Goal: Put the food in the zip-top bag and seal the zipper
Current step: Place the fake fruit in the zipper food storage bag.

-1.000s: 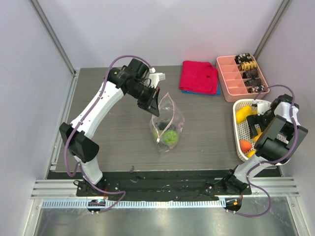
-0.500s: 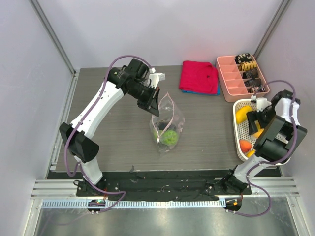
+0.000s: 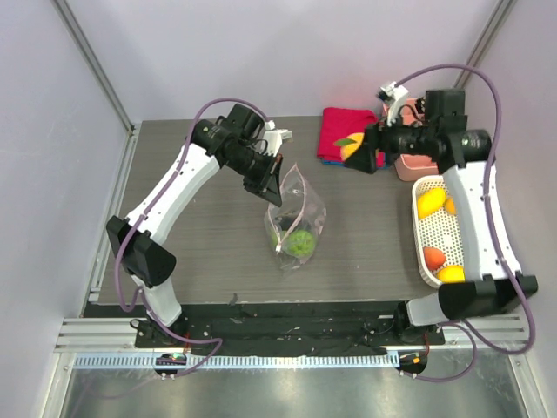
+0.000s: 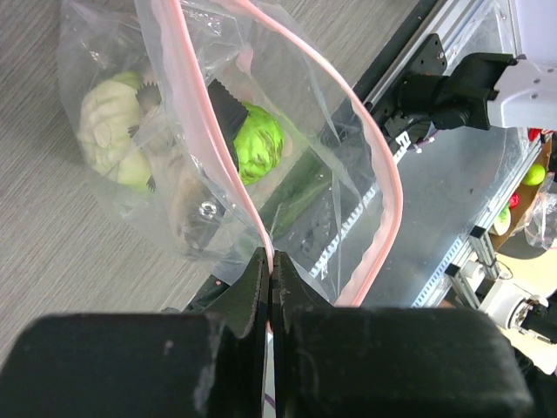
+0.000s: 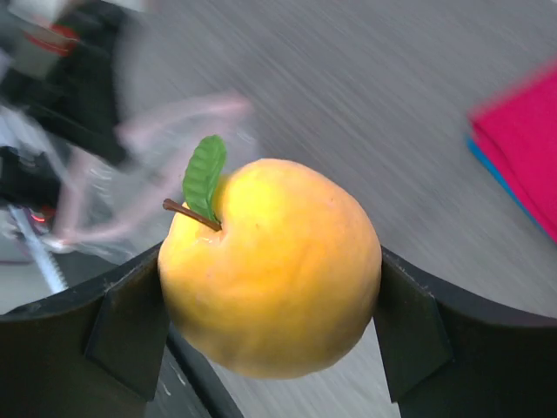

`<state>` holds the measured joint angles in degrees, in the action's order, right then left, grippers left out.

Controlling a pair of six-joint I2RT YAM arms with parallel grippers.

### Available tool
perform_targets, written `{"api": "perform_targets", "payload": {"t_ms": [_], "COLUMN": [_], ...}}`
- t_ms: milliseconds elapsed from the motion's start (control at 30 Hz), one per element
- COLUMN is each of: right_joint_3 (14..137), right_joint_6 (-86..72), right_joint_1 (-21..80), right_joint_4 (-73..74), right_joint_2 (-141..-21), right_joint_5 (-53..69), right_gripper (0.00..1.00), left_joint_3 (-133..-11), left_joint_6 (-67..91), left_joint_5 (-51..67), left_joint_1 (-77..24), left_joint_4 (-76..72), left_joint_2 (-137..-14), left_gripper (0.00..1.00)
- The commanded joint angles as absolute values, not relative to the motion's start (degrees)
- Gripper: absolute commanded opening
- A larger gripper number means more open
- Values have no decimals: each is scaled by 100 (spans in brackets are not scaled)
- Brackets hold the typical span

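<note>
The clear zip-top bag [image 3: 294, 222] hangs upright over the table, its mouth open. My left gripper [image 3: 275, 178] is shut on the pink zipper [image 4: 206, 122] at the mouth's edge, as the left wrist view [image 4: 271, 259] shows. Inside the bag lie a bright green round food piece [image 4: 258, 144], a pale green one [image 4: 109, 128] and a dark green cucumber-like one [image 4: 291, 193]. My right gripper [image 3: 357, 157] is in the air right of the bag, shut on a yellow-orange fruit [image 5: 274, 270] with a green leaf, seen from above as fruit [image 3: 350, 150].
A white basket [image 3: 419, 228] at the right edge holds a yellow fruit [image 3: 427, 204], a red-orange one [image 3: 432, 256] and another yellow one [image 3: 451, 274]. A folded red cloth [image 3: 344, 131] lies at the back. A pink compartment tray [image 3: 416, 167] sits behind the right arm.
My right arm has risen out of the white basket with the yellow-orange fruit and swung back and left, towards the bag. The left gripper and the bag have stayed in place.
</note>
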<state>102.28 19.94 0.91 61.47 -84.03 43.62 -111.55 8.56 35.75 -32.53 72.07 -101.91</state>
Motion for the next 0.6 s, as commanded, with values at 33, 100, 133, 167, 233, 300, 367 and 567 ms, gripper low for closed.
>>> {"api": "perform_targets", "payload": {"t_ms": [33, 100, 133, 167, 233, 300, 367, 567], "right_joint_3": [8791, 8518, 8508, 8482, 8306, 8218, 8122, 7692], "right_joint_6": [-1392, -1459, -1276, -1240, -1091, -854, -582, 192], "right_joint_1": [1544, 2298, 2546, 2688, 2986, 3154, 3392, 3806], "right_joint_4": [2240, 1996, 1995, 1917, 1698, 1722, 1740, 1916], "right_joint_2": [-7208, -7180, -7233, -7259, -7321, -7391, -7444, -7523], "right_joint_5": [4906, 4554, 4248, 4158, 4026, 3885, 3789, 3332], "right_gripper": [59, 58, 57, 57, 57, 56, 54, 52], "left_joint_3": [-11206, -11215, -11206, -11215, -11224, -11215, -11215, -11197], "left_joint_6": [879, 879, 896, 905, 932, 932, 958, 1037], "left_joint_5": [3665, 3683, 3674, 3674, 3709, 3770, 3884, 4148], "left_joint_1": [-3226, -3226, -3226, -3226, -3226, -3217, -3199, -3050], "left_joint_4": [7189, 7190, 7181, 7172, 7163, 7180, 7172, 7163], "left_joint_2": [-10274, -10283, -10292, -10283, -10301, -10301, -10301, -10301], "left_gripper": [0, 0, 0, 0, 0, 0, 0, 0]}}
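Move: The bag's open mouth, where the orange fruit held in the right hand is headed, lies about 13 cm to the right hand's left, 10 cm back and 11 cm below. The left gripper pinching its rim is roughly 19 cm left and 10 cm back, some 7 cm lower; from that left hand the mouth is about 6 cm right, level fore and aft, 4 cm down. The red cloth lies about 19 cm ahead of the right hand, 33 cm below. The orange fruit, still gripped in the right fingers, is swept fast about 20 cm left and 9 cm back towards the bag mouth and the left gripper, arching up some 5 cm and sinking again to its starting height while the wrist turns roughly 25 degrees, mostly counter-clockwise. The left hand all but stays, keeping its pinch on the rim. ##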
